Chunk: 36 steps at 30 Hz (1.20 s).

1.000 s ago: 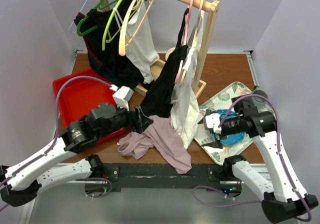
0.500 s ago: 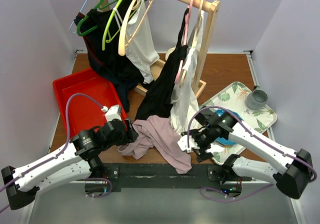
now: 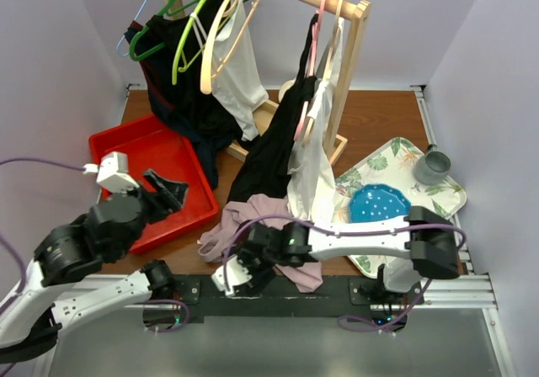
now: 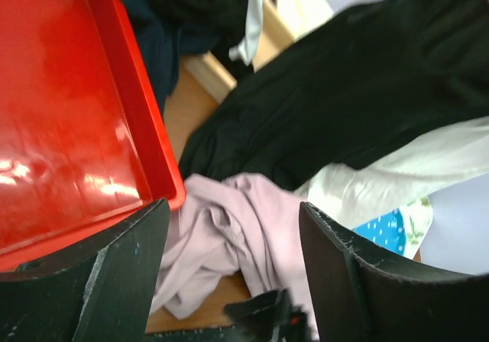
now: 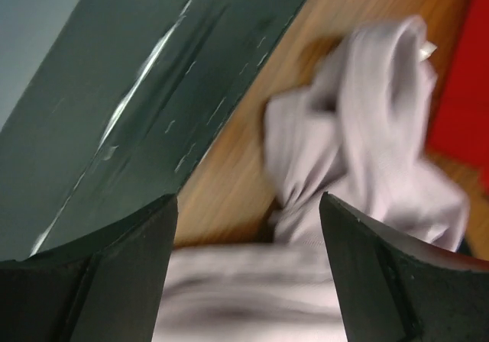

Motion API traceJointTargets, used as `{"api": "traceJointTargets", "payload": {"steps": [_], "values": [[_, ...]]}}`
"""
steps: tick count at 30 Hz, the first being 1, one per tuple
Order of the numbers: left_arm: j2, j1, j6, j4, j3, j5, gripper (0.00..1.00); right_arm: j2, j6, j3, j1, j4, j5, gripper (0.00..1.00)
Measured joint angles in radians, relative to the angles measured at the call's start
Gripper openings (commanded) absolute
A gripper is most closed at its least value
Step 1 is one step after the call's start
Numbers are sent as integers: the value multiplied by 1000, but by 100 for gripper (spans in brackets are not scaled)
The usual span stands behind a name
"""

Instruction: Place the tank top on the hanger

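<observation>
The dusty-mauve tank top (image 3: 268, 219) lies crumpled on the table near the front edge, also showing in the left wrist view (image 4: 229, 239) and the right wrist view (image 5: 374, 151). The pale wooden hanger (image 3: 207, 61) hangs on the rack at the back left. My left gripper (image 3: 171, 190) is raised over the red tray's near corner and is open and empty (image 4: 233, 212). My right gripper (image 3: 246, 251) reaches low across the front edge onto the tank top. It is open (image 5: 246, 204), with mauve fabric lying under and between its fingers.
A red tray (image 3: 126, 154) sits at the left. At the right, a floral tray (image 3: 446, 196) holds a blue plate (image 3: 379, 202) and a grey cup (image 3: 431, 167). The wooden rack (image 3: 354, 49) carries black garments (image 3: 181, 91), a white tank top (image 3: 307, 183) and coloured hangers.
My left gripper has pulled back left from the tank top and risen over the red tray. My right arm has swung from the floral tray across to the tank top's near side.
</observation>
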Motion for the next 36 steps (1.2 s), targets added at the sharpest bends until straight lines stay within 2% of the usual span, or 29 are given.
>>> {"api": "traceJointTargets", "payload": {"steps": [4,8,12,17,19,20,21,22,25,33,36], "values": [[4,0,59,-12,82,-44,74,130,39,70,58,109,111,73],[99,0,125,-16,122,-46,74,247,72,185,63,162,182,70],[174,0,183,-15,123,-36,75,328,88,277,62,177,208,66],[147,0,225,-15,123,-35,74,394,103,321,66,177,202,56],[112,0,228,-15,123,-35,74,409,106,321,67,169,201,48],[96,0,228,-15,123,-36,74,414,108,320,67,167,200,39],[81,0,228,-16,123,-37,74,417,110,320,67,165,200,34],[70,0,228,-16,123,-37,74,417,111,320,67,165,202,22],[59,0,227,-15,122,-37,74,417,120,320,67,169,216,2],[42,0,227,-15,95,-33,74,357,144,284,31,147,215,0],[32,0,227,-14,79,-29,74,259,92,273,-9,23,119,0]]}}
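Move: The right hand, open, is going for the bunched left end of the pink tank top, about 11 cm to its left, 2 cm ahead and 5 cm below. The red tray's middle is roughly 20 cm ahead and 23 cm left; the black top's hem is some 18 cm ahead, about level sideways, and the white garment's hem 11 cm ahead and 14 cm right. From the left hand, that pink end lies around 10 cm back, 3 cm right and 24 cm below. Leftward, low over the tank top, the right hand slides about 11 cm to the cloth's bunched left end, edging a little forward, and then sinks some 3 cm. There its fingers shut fully, pinching a fold, and it begins to draw back right about 4 cm while rising. The empty left hand bobs a couple of centimetres in place, rolling its left side up some 10 degrees. ##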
